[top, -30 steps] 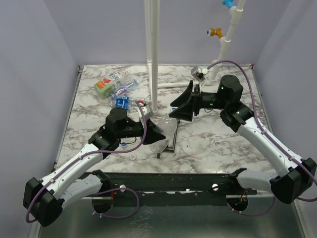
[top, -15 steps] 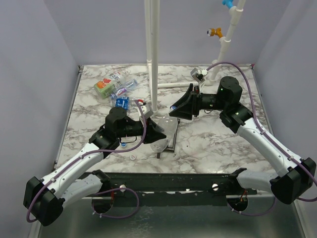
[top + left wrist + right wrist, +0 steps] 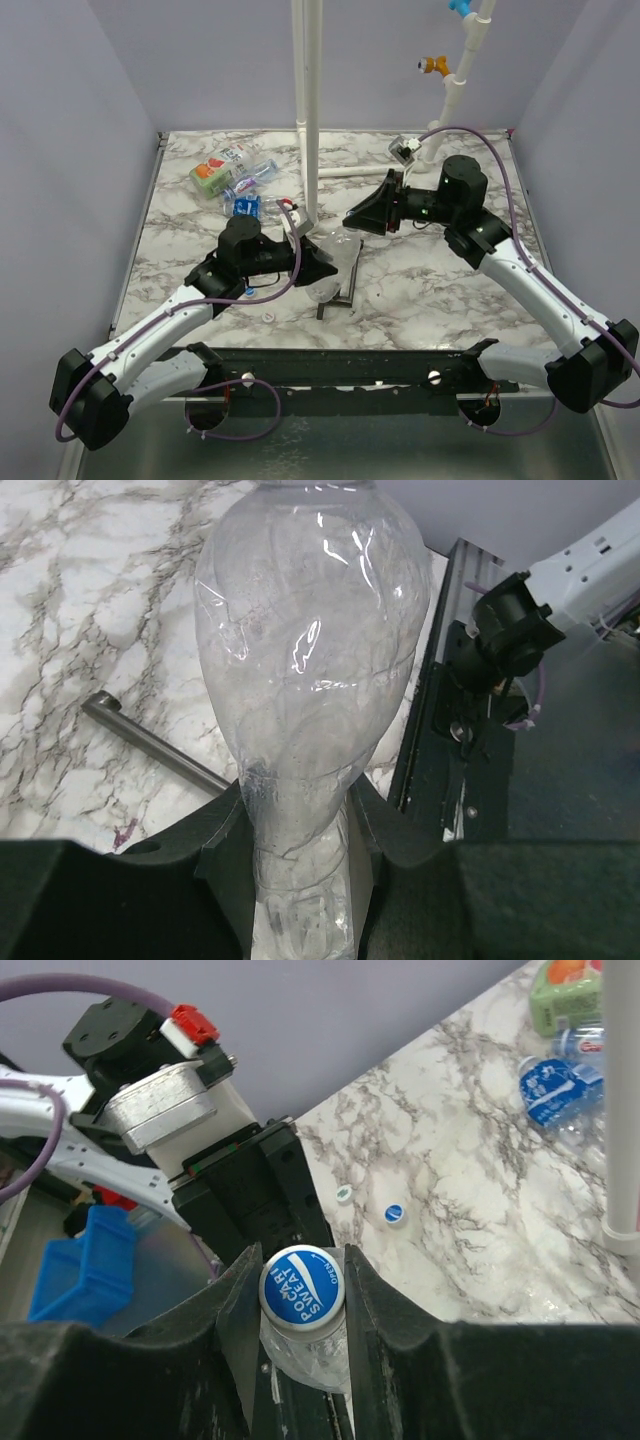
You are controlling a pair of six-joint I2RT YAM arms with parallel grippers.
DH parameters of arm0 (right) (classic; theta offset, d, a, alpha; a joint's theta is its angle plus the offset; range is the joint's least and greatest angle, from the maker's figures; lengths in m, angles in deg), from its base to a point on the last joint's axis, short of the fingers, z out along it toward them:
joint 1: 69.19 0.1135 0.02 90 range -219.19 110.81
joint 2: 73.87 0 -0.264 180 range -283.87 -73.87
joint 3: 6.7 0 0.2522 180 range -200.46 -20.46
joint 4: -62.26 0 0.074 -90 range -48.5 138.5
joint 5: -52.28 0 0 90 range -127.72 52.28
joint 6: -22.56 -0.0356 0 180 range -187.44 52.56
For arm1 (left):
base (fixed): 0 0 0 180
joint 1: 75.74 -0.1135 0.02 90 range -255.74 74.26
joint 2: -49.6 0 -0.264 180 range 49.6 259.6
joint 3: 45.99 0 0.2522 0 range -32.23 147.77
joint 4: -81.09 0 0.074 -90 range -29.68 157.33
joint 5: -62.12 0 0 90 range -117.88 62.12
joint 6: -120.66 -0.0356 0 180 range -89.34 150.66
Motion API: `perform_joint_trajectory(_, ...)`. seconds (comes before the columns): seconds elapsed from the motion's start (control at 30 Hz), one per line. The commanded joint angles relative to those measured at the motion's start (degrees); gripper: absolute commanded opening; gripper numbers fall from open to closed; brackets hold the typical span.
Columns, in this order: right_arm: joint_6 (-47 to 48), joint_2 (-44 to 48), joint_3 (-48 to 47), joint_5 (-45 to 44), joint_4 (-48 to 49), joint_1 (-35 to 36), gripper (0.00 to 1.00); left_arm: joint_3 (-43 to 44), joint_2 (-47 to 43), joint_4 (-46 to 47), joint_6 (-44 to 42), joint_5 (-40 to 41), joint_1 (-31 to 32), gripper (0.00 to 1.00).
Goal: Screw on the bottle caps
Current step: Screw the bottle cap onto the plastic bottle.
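A clear unlabelled bottle (image 3: 310, 670) lies gripped at its narrow part between the fingers of my left gripper (image 3: 300, 880), which is shut on it. In the top view this bottle (image 3: 337, 262) is held above the table's middle, its mouth pointing at my right gripper (image 3: 352, 224). The right wrist view shows a blue-topped bottle cap (image 3: 302, 1286) sitting on the bottle's mouth, with my right gripper (image 3: 302, 1292) shut on it, a finger against each side. Two loose caps, one white (image 3: 344, 1194) and one blue (image 3: 395, 1214), lie on the marble.
A green, orange and red labelled bottle (image 3: 222, 170) and blue-labelled bottles (image 3: 246, 203) lie at the back left. A tall white pipe (image 3: 305, 110) rises behind the held bottle, another (image 3: 455, 95) at the back right. A dark crank-shaped tool (image 3: 342, 292) lies under the bottle.
My right gripper's jaws have closed from wide apart onto the cap. The left arm has shifted the bottle slightly toward the right gripper.
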Motion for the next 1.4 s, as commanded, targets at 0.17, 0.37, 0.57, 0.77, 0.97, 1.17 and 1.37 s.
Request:
perform_joint_trajectory(0.17, -2.2, -2.1, -6.6, -17.5, -17.1, 0.2, 0.15, 6.1, 5.6, 1.6, -1.7, 33.3, 6.3, 0.0)
perform_joint_trajectory(0.37, -5.1, -5.6, -10.7, -26.5, -24.6, 1.2, 0.12, 12.8, 13.2, 1.5, -6.5, 54.7, 16.3, 0.0)
perform_joint_trajectory(0.57, -7.7, -9.6, -15.8, -38.7, -32.9, 3.9, 0.1, 17.8, 20.7, 2.6, -9.2, 70.6, 22.0, 0.0)
perform_joint_trajectory(0.77, -10.6, -11.2, -17.3, -42.5, -34.4, 4.1, 0.21, 20.2, 25.2, 2.7, -13.1, 73.7, 24.0, 0.0)
perform_joint_trajectory(0.97, -9.3, -10.2, -19.3, -42.8, -33.2, 4.0, 0.87, 17.7, 21.5, -1.5, -12.9, 61.0, 21.1, 0.0)
perform_joint_trajectory(1.17, -6.9, -7.2, -18.6, -39.4, -29.7, 0.8, 1.0, 15.9, 17.7, -9.0, -10.9, 38.4, 14.4, 0.0)
perform_joint_trajectory(1.37, -1.0, -0.1, -11.4, -26.9, -19.7, -2.8, 1.0, 12.7, 13.1, -10.8, -7.9, 17.4, 6.3, 0.0)
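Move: The right fingers are already shut on the blue-and-white cap, which sits in their pinch on the bottle's neck. The bottle's body, gripped by the left hand, lies about 8 cm below, 3 back and 2 left of the right hand. The white pole stands some 15 cm ahead and 8 left of it, the metal tap about 3 ahead, 1 left and 30 below. From the left hand the cap is roughly 4 cm ahead, 3 right and 10 above. Still pinching the cap, the right hand twists clockwise about 45 degrees while the left, keeping its hold on the bottle, twists counter-clockwise about 40; both swing forward some 10 cm, drifting right and sinking a little. Then the right fingers open wide and let go of the cap, that hand rises about 3 cm, and the left starts turning back. ##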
